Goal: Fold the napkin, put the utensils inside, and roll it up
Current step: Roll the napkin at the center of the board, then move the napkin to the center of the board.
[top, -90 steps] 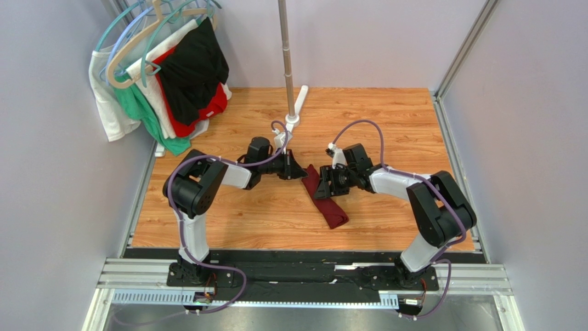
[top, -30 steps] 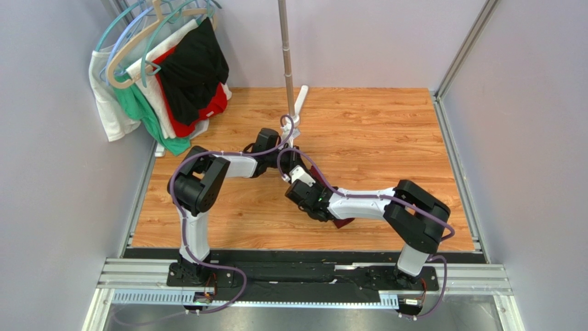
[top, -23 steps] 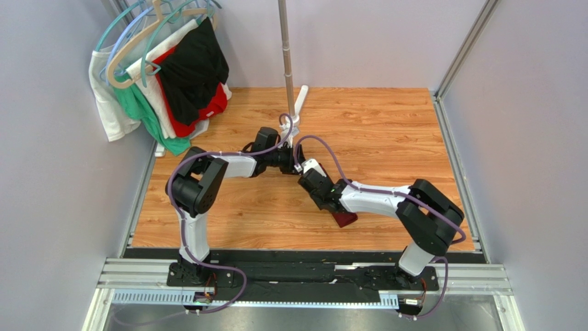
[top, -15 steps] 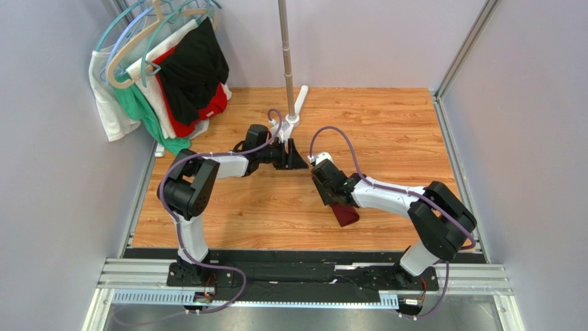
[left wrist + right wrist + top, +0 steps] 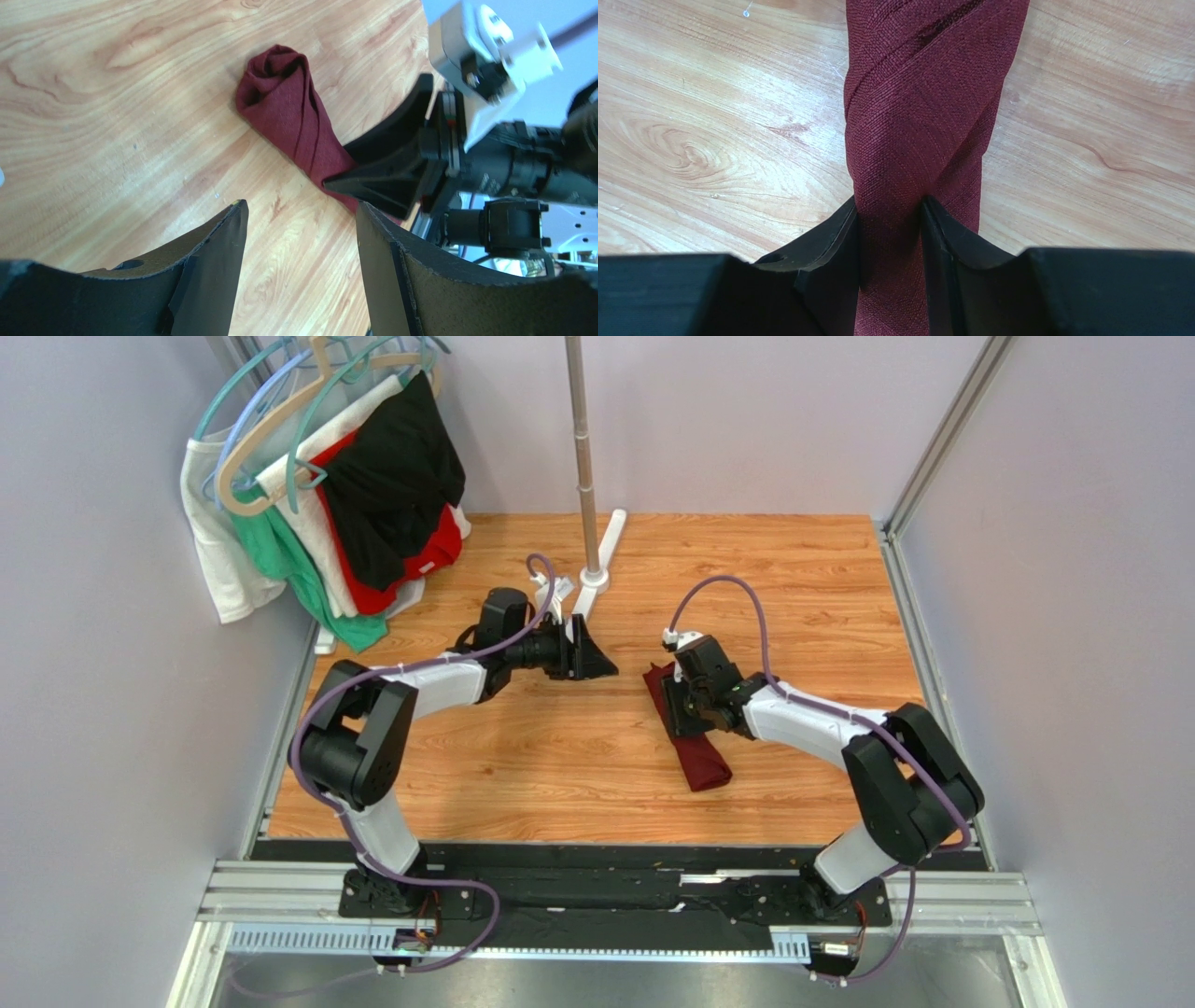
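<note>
The napkin (image 5: 706, 760) is a dark maroon roll lying on the wooden table (image 5: 786, 588), right of centre. My right gripper (image 5: 683, 709) is shut on the roll near its middle; in the right wrist view the cloth (image 5: 927, 105) fills the gap between the fingers (image 5: 889, 210). My left gripper (image 5: 606, 667) stands open over bare wood, left of the roll and apart from it. The left wrist view shows the napkin's twisted end (image 5: 284, 105) ahead of the open left gripper (image 5: 302, 206), with the right gripper's fingers (image 5: 393, 168) on the cloth. The utensils are hidden.
Garments on hangers (image 5: 351, 476) hang at the back left. A metal pole (image 5: 582, 434) rises from a white foot (image 5: 606, 546) at the back centre. Grey walls close both sides. A metal rail (image 5: 617, 903) runs along the near edge.
My left gripper has opened and lifted away from the napkin. My right arm has moved a little to the right with the roll, which now lies stretched out.
</note>
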`<state>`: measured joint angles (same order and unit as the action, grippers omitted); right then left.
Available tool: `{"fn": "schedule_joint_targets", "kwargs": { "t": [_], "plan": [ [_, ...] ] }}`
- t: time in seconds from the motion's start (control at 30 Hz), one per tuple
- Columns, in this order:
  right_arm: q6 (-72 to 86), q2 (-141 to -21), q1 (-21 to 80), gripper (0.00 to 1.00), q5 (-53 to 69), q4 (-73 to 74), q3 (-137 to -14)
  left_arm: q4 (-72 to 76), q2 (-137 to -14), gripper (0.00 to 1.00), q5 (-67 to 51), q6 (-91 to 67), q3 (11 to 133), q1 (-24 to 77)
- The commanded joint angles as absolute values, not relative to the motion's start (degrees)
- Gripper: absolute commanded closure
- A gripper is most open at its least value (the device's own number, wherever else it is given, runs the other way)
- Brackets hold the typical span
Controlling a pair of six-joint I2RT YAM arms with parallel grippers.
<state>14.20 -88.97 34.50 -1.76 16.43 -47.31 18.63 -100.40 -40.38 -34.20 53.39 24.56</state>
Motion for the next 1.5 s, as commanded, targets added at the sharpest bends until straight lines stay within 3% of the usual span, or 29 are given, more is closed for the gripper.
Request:
{"fn": "schedule_joint_targets", "kwargs": {
  "t": [0.0,0.53,1.07,1.47],
  "plan": [
    [16.3,-87.9,32.1,0.64,4.3,12.7,-45.8,19.6,-95.5,0.33,-40.7,-33.2,51.4,24.1],
    [18.2,-87.7,22.2,0.64,8.8,8.8,-44.3,19.3,-86.7,0.32,-42.0,-32.8,46.1,23.5],
    [19.7,-87.4,9.7,0.65,11.3,4.6,-41.8,19.2,-86.2,0.32,-42.5,-32.3,45.3,23.1],
    [18.9,-91.6,7.0,0.65,11.1,10.9,-49.5,17.8,-84.5,0.32,-42.7,-31.2,44.7,22.9]
  ]
}}
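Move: The right hand already pinches the rolled napkin near its middle, with the fingertips just above the board. The bare board it heads for lies about 7 cm ahead and 10 cm to its right, and the clothes-rack foot is some 21 cm ahead and 13 cm to its left. From the raised, open left hand, the napkin is roughly 13 cm to the right, 9 cm back and 10 cm below. The right hand, still pinching, drags the napkin about 10 cm right and 7 forward, turning clockwise; left lifts back. ##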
